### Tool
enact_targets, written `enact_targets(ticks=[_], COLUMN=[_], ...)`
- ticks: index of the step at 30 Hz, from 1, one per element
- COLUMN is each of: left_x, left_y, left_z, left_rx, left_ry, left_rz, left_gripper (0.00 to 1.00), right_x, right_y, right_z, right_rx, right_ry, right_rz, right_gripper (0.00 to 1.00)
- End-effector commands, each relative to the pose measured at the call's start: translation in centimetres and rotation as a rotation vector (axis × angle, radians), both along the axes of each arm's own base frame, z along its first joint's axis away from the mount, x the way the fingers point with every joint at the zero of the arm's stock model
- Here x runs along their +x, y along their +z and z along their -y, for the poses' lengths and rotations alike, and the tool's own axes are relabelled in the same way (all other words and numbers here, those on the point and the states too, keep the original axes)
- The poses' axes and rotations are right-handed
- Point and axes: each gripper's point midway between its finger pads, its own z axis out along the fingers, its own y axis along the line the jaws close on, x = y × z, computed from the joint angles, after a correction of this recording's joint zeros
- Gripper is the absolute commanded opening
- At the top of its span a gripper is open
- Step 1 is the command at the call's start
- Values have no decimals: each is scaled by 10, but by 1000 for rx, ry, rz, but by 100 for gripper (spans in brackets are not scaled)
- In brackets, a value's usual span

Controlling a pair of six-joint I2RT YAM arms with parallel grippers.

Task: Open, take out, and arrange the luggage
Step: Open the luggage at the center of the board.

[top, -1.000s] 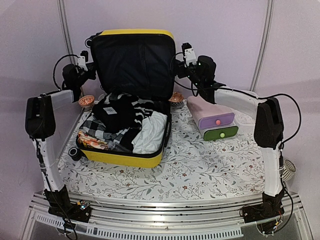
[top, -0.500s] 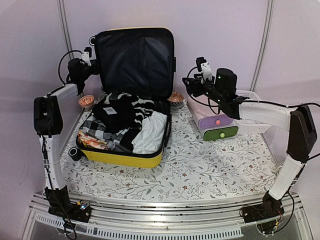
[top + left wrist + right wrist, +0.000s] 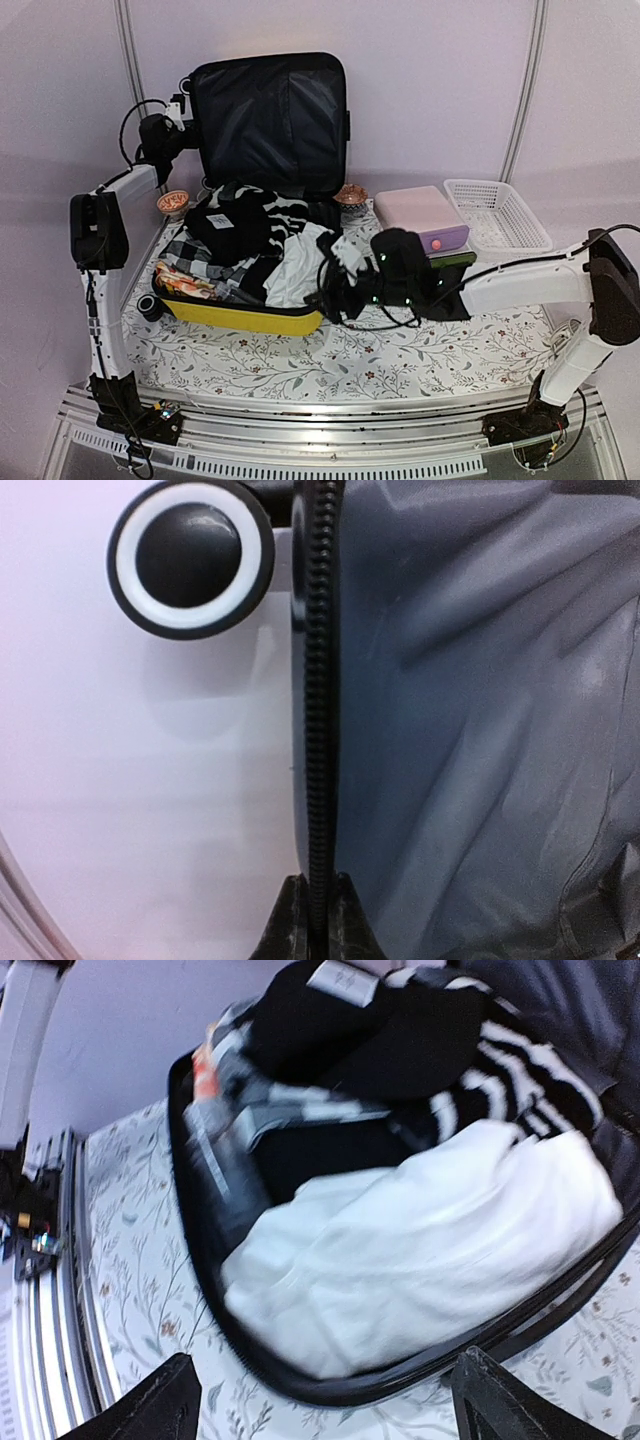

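Note:
The yellow luggage [image 3: 240, 316] lies open on the table, its black-lined lid [image 3: 268, 120] standing upright against the back wall. Folded clothes fill the base, among them a white garment [image 3: 300, 265] and a black-and-white striped one [image 3: 255, 215]. My left gripper [image 3: 184, 112] is shut on the lid's left zipper edge [image 3: 320, 730], just below a black wheel [image 3: 190, 558]. My right gripper [image 3: 326, 296] hovers low at the base's near right corner. It is open, with the white garment [image 3: 420, 1250] and the black rim [image 3: 330, 1390] ahead of its fingers [image 3: 150, 1405].
A pink-and-green drawer box [image 3: 420, 215] sits right of the suitcase, partly behind my right arm. A white mesh basket [image 3: 497, 213] stands beyond it. Small bowls [image 3: 172, 202] [image 3: 352, 194] flank the suitcase's back corners. A floral cloth [image 3: 400, 350] covers the table.
My right gripper let go of the lid's right edge, swung down and forward to the base's near right corner, and opened wider. The lid tipped back against the wall; the left gripper kept hold.

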Motion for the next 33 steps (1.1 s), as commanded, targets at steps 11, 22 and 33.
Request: enact_targets(ticks=[11,22,33], left_x=[-19,-21,-14], left_y=[63,75,73], left_z=[31,23,-1], left_rx=[19,53,52], left_ry=[-63,-20,96], left_rz=[121,130,118], left_gripper=[0,0,0], right_x=[-118,-86,16], right_y=[-51,-79,-102], right_z=[-38,-95,-62], right_rx=[-121,-107,-72], right_ry=[260,224,11], right_rz=[70,65,-161], right_gripper=[59,2,1])
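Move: The luggage's near rim, close to its right corner, lies about 8 cm left of the right hand, some 2 cm back and 9 cm below. The white cloth just inside is around 10 cm ahead and 5 cm left, 9 cm lower; the drawer box stands roughly 21 cm ahead and 22 cm right, 13 cm down. From the left hand, at the raised lid's left edge, that rim spot is about 42 cm back, 20 cm right and 24 cm lower. Draw the open right gripper back about 11 cm, clear of the luggage's near side, then sink it and carry it left, shutting the empty fingers on the way. From there bring the closed fingertips forward some 8 cm up against the near rim by the right corner. Keep the shut left fingers against the raised lid's left edge. ##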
